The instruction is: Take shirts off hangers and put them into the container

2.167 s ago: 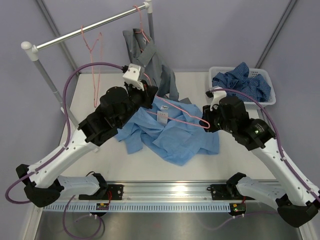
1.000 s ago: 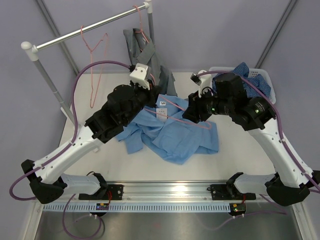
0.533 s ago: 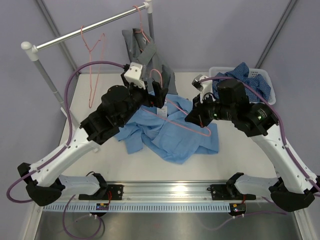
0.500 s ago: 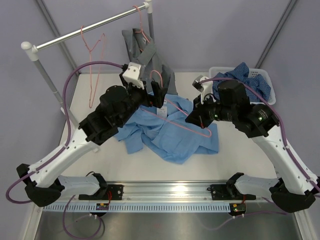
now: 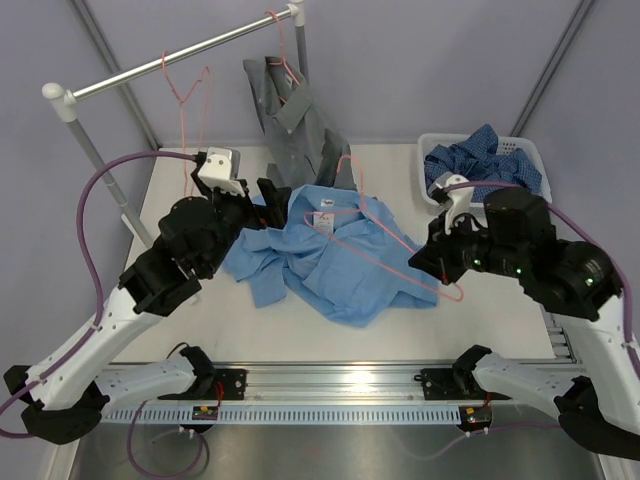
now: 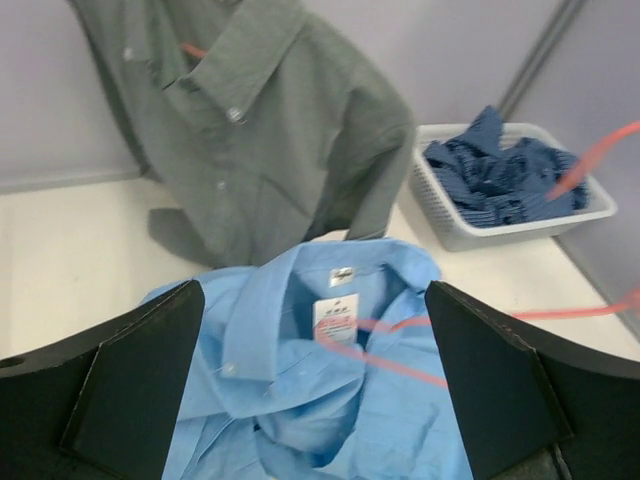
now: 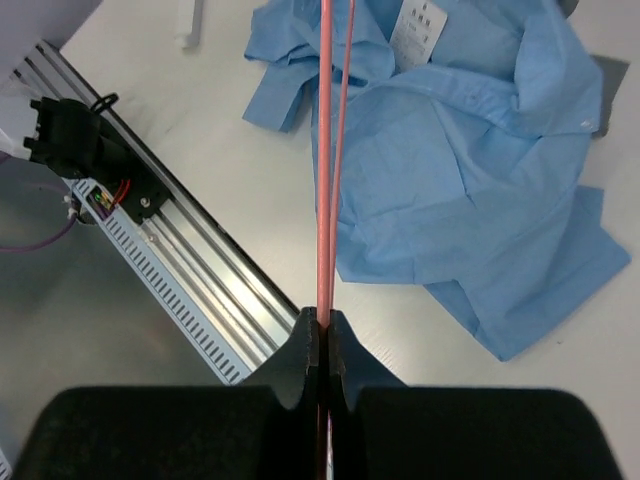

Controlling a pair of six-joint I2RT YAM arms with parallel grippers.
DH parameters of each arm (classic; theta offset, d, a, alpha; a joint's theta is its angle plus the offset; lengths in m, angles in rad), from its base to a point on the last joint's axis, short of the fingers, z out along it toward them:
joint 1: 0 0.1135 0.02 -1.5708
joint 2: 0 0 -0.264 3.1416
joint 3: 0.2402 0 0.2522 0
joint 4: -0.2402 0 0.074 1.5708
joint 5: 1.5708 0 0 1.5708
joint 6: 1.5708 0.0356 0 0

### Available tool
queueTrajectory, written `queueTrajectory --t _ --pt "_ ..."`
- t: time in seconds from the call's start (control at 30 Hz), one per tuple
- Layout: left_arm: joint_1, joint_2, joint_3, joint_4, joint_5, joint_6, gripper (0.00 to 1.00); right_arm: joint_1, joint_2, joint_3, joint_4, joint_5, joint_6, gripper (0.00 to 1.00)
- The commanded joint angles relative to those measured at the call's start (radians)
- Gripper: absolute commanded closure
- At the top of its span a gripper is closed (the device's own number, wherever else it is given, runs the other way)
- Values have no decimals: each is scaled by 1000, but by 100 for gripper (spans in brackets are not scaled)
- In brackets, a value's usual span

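Observation:
A light blue shirt (image 5: 335, 265) (image 7: 460, 180) (image 6: 300, 400) lies crumpled mid-table. Over it slants a pink hanger (image 5: 400, 235) (image 7: 327, 150) (image 6: 400, 365), with my right gripper (image 5: 440, 262) (image 7: 323, 325) shut on its wire near the shirt's right edge. My left gripper (image 5: 270, 195) (image 6: 312, 290) hovers open just left of the collar, holding nothing. The grey shirt (image 5: 300, 125) (image 6: 260, 140) hangs on its own hanger from the rail. The dark blue shirt (image 5: 485, 160) (image 6: 500, 180) fills the white container (image 5: 535, 150) (image 6: 450, 225) at the back right.
A metal rail (image 5: 180, 62) crosses the back left, with an empty pink hanger (image 5: 190, 110) hooked on it. An aluminium track (image 5: 340, 385) (image 7: 190, 270) runs along the table's near edge.
My left gripper opened, let go of the hanger and drew back to the left. My right gripper shut on the hanger and lifted it.

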Motion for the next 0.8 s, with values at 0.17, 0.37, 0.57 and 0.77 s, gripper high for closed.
queueTrajectory --t 0.17,0.37,0.57,0.77 --pt "67 -41 -123 -51 -57 -98 1 -1 132 380 -63 32 -123 100" --pt "67 -81 -188 -91 -77 -113 1 6 335 509 130 2 -74 100" --pt "67 -117 -201 -172 -97 -110 1 56 530 638 314 100 -106 100" --pt "67 -148 -195 -249 -129 -119 1 98 706 709 533 284 -153 100"
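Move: The rail, near its far end, is what the pink hanger is bound for: roughly 39 cm ahead of the right hand, 26 cm to its left and 13 cm above. The grey shirt hangs some 38 cm ahead, 21 cm left and 15 cm below that hand; the empty hanger on the rail is about 31 cm ahead and 39 cm left, near hand height. The blue shirt lies 20 cm ahead, 13 cm left, 38 cm below. From the left hand the rail spot is about 32 cm ahead, 2 cm left and 7 cm up. The bare pink hanger, still pinched at one end in the right fingers, is lifted some 12 cm almost straight up, then carried forward and left over the blue shirt towards the far end of the rail, sinking slightly, the fingers tipping up about 20 degrees. The left hand, wide open and empty, sinks about 10 cm, tipping its fingers down, and drifts left. ##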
